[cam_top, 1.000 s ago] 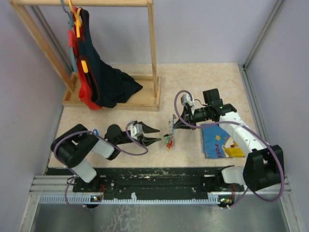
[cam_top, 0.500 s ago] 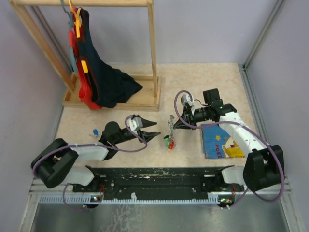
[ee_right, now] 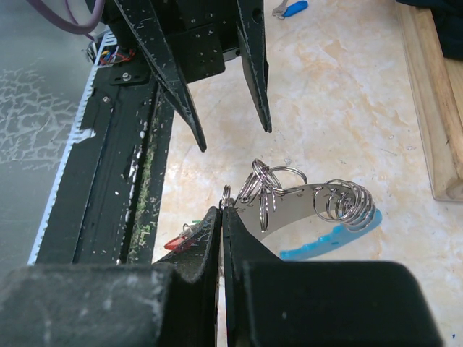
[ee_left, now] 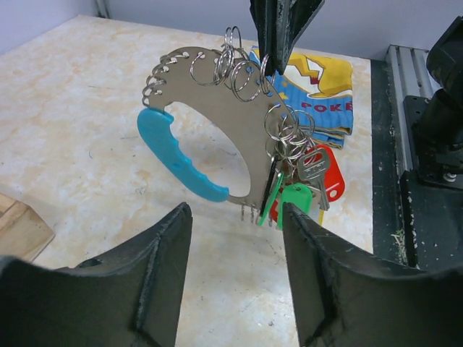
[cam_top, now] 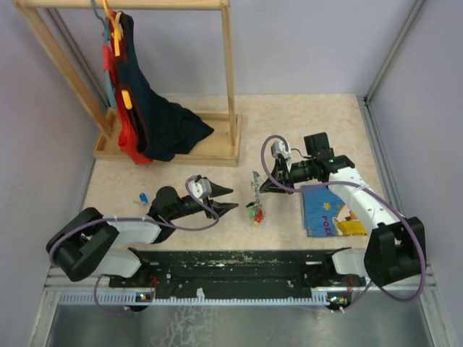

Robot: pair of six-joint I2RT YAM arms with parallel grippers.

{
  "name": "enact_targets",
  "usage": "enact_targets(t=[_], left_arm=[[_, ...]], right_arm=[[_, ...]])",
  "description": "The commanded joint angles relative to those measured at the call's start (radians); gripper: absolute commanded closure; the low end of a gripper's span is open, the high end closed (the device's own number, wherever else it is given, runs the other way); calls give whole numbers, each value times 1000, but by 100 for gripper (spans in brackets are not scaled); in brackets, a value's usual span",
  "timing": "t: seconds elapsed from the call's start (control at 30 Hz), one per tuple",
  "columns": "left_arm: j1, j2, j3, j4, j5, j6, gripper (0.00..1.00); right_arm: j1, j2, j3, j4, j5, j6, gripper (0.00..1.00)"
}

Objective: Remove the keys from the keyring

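The keyring [ee_left: 249, 137] is a flat silvery plate with a light-blue grip [ee_left: 173, 155] and several split rings. It hangs well above the table. My right gripper [ee_right: 221, 211] is shut on the plate's upper edge [ee_right: 289, 206], seen in the top view as the right gripper [cam_top: 263, 186]. Green [ee_left: 298, 199] and red [ee_left: 330, 178] keys dangle from the rings, seen from above as the keys [cam_top: 253, 212]. My left gripper [ee_left: 235, 213] is open with nothing between its fingers. It stands just left of the keys, apart from them, shown from above as the left gripper [cam_top: 233, 199]. One blue key [cam_top: 143, 197] lies loose on the table.
A blue picture towel [cam_top: 329, 213] lies under the right arm. A wooden clothes rack [cam_top: 173, 148] with dark and red garments stands at the back left. A black rail [cam_top: 231, 264] runs along the near table edge.
My left gripper has opened wider and drawn slightly back from the keys, and its arm has swung to the left. The right gripper and keyring have held still.
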Motion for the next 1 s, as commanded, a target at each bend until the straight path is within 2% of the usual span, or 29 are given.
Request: enact_targets(t=[0.0, 0.13, 0.6, 0.97], left_arm=[[-8, 42, -3, 130, 14, -9, 46], [-14, 97, 34, 130, 27, -3, 53], [-74, 280, 119, 250, 89, -24, 52], [-83, 333, 154, 213, 84, -9, 63]], right_arm=[[-2, -40, 30, 39, -55, -18, 100], [-2, -41, 31, 39, -56, -19, 100], [-2, -38, 28, 39, -54, -25, 100], [-2, -38, 26, 39, -53, -26, 100]])
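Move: The black key, low on the hanging keyring, is about 6 cm to the left hand's right, 1 cm back and 2 cm lower. From this hand, the red key is some 7 cm right, 4 cm back and 3 cm lower; the blue handle is roughly 7 cm right, 6 cm ahead and about level. From the right hand, which holds the keyring up, the black key is about 7 cm below, 2 cm left and 2 cm back. Still pinching a ring at the keyring's top, the right hand holds motionless while the left hand travels about 5 cm to its right, sinking some 2 cm, to bring its open fingers around the black key. Its wrist swings slightly clockwise and the fingers narrow from well open to a bit over a third, not yet shut; whether they touch the key can't be made out. ##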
